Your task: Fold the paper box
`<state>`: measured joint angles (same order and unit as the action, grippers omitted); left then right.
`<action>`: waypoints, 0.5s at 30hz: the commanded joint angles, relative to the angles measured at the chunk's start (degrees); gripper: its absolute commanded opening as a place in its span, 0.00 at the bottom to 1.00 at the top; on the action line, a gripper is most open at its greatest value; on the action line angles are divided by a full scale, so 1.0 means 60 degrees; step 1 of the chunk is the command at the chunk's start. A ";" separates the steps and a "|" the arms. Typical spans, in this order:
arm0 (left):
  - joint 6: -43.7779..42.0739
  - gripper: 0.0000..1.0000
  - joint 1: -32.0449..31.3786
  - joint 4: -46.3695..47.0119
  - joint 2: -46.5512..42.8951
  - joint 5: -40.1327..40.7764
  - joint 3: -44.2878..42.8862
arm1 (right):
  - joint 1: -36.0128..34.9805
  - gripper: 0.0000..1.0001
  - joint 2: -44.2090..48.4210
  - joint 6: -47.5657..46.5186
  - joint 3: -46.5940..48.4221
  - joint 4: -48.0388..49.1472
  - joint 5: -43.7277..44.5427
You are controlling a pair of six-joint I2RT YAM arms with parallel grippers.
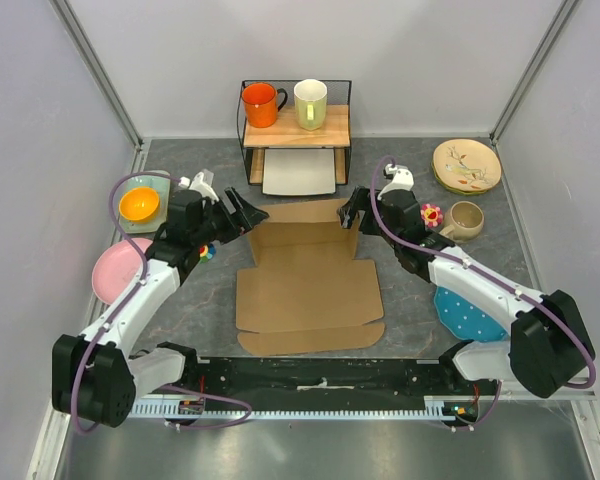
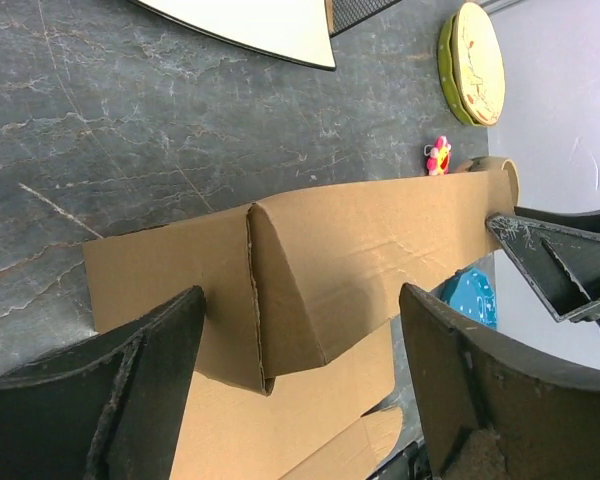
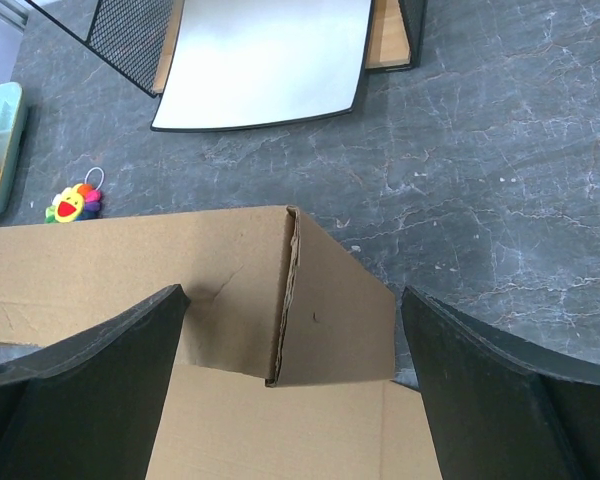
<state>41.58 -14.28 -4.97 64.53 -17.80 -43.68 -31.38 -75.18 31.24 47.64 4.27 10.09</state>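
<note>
The paper box [image 1: 310, 290] is a brown cardboard sheet lying mid-table, its base and front flap flat and its back wall [image 1: 298, 222] raised. A side flap is bent forward at each end of that wall. My left gripper [image 1: 252, 214] is open at the wall's left end. In the left wrist view its jaws [image 2: 302, 300] straddle the folded corner [image 2: 280, 290] without touching it. My right gripper [image 1: 352, 210] is open at the right end. In the right wrist view it [image 3: 292, 300] straddles the other corner flap [image 3: 335, 320], again with gaps on both sides.
Behind the box a wire shelf [image 1: 295, 125] holds an orange mug [image 1: 261, 104] and a pale mug [image 1: 310, 103], over a white tray [image 1: 300, 172]. Left: an orange bowl [image 1: 139, 204] and a pink plate [image 1: 115, 270]. Right: a beige plate [image 1: 467, 165], a cup [image 1: 466, 219], a flower toy [image 1: 432, 213] and a blue dotted plate [image 1: 468, 312].
</note>
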 commanded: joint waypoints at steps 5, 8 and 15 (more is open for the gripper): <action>0.0174 0.68 0.0329 0.0784 0.0231 -0.0739 0.0701 | -0.0044 0.95 -0.0171 -0.0520 -0.0498 -0.1298 0.0018; 0.0145 0.59 0.0403 0.0785 0.0363 -0.0842 0.0995 | -0.0044 0.95 -0.0156 -0.0520 -0.0600 -0.1284 0.0047; 0.0291 0.49 0.0739 0.1283 0.0582 -0.0900 0.1640 | -0.0044 0.95 0.0049 -0.0505 -0.1127 -0.1166 0.0208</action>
<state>42.57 -11.05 5.61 65.65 -22.63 -37.58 -31.70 -74.06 31.24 44.99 5.89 9.26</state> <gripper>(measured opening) 0.555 0.952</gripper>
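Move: The upright left rear corner of the paper box is between the left hand's open fingers, about 2 cm ahead, 1 cm to the right and 2 cm lower. From that hand the box's right rear corner is some 20 cm to the right and 2 cm ahead, and the flower toy roughly 12 cm left, 7 cm back and 14 cm below. The left rear corner is about 19 cm left of the right hand and 1 cm ahead. The left hand sinks about 1.5 cm while its fingers close partway, pinching the box's left rear corner between them. ##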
